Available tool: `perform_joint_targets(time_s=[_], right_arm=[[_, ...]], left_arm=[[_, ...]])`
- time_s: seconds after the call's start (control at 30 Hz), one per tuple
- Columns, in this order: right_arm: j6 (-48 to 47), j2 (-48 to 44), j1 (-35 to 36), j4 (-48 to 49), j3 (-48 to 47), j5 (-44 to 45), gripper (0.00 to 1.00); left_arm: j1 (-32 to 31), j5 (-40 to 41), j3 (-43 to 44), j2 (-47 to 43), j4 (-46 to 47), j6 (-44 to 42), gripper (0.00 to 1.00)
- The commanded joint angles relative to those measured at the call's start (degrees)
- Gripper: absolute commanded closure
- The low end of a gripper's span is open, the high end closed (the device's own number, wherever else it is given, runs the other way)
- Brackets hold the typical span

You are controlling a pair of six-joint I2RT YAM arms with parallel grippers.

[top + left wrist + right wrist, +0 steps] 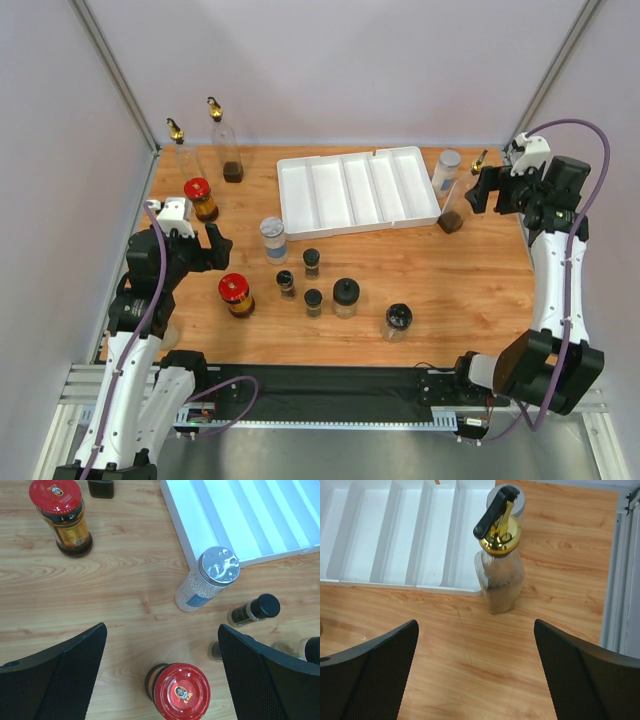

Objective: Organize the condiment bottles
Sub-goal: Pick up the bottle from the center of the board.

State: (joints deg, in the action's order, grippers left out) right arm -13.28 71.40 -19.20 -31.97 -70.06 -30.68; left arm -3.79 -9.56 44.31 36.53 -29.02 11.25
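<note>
The condiment bottles stand scattered on the wooden table. Two tall gold-spouted bottles (225,140) are at the back left, and a third (501,575) stands by the tray's right end with a grey-lidded jar (446,168) behind it. Two red-capped jars (200,198) (180,692) and another grey-lidded jar (210,577) are on the left. Small black-lidded jars (311,262) and medium ones (346,296) cluster in the middle. My left gripper (161,628) hangs open above the nearer red-capped jar. My right gripper (475,622) is open, short of the third gold-spouted bottle.
A white divided tray (355,188) lies at the back centre, its compartments holding nothing. Grey walls close the table at the left, back and right. A black strip runs along the near edge between the arm bases.
</note>
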Motion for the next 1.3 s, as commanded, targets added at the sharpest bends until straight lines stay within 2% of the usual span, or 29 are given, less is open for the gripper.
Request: perform_joint_targets(time_s=[0.0, 0.3, 0.73, 1.03, 1.13, 1.27], right_arm=[[1.94, 3.73, -0.22, 9.37, -4.46, -5.36, 0.0], [3.17, 13.23, 1.18, 16.06, -8.51, -4.3, 0.03], [3.88, 17.63, 4.61, 21.25, -7.63, 1.06, 0.16], [1.33, 17.55, 5.84, 20.89, -5.79, -0.26, 0.34], [0.89, 17.72, 6.02, 20.19, -5.79, -0.26, 0.45], [0.27, 18.08, 6.02, 18.26, -6.31, 0.35, 0.54]], left_arm=[[-0.34, -0.63, 1.65, -0.41, 0.36, -0.17, 0.0], [-0.34, -0.72, 1.56, -0.32, 0.45, -0.17, 0.0], [-0.51, -0.98, 1.39, -0.15, 0.45, -0.35, 0.0], [-0.6, -0.9, 1.39, -0.24, 0.45, -0.35, 0.0], [-0.69, -1.07, 1.48, -0.06, 0.45, -0.35, 0.0], [-0.69, -0.98, 1.48, -0.06, 0.54, -0.35, 0.0]])
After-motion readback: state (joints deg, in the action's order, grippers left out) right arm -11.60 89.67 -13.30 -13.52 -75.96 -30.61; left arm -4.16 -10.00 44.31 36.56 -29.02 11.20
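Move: The pump-top bottle stands about 11 cm ahead of the right hand and 1 cm left, its middle some 9 cm below. The white shaker is 20 cm ahead and 2 cm left, 15 cm below. The tray's middle lies about 19 cm ahead, 20 cm left and 18 cm down. From the left hand the bottle is roughly 21 cm ahead and 50 cm right, 8 cm below. The right hand reaches about 10 cm forward to the bottle's pump neck, fingers closing about halfway around it. ##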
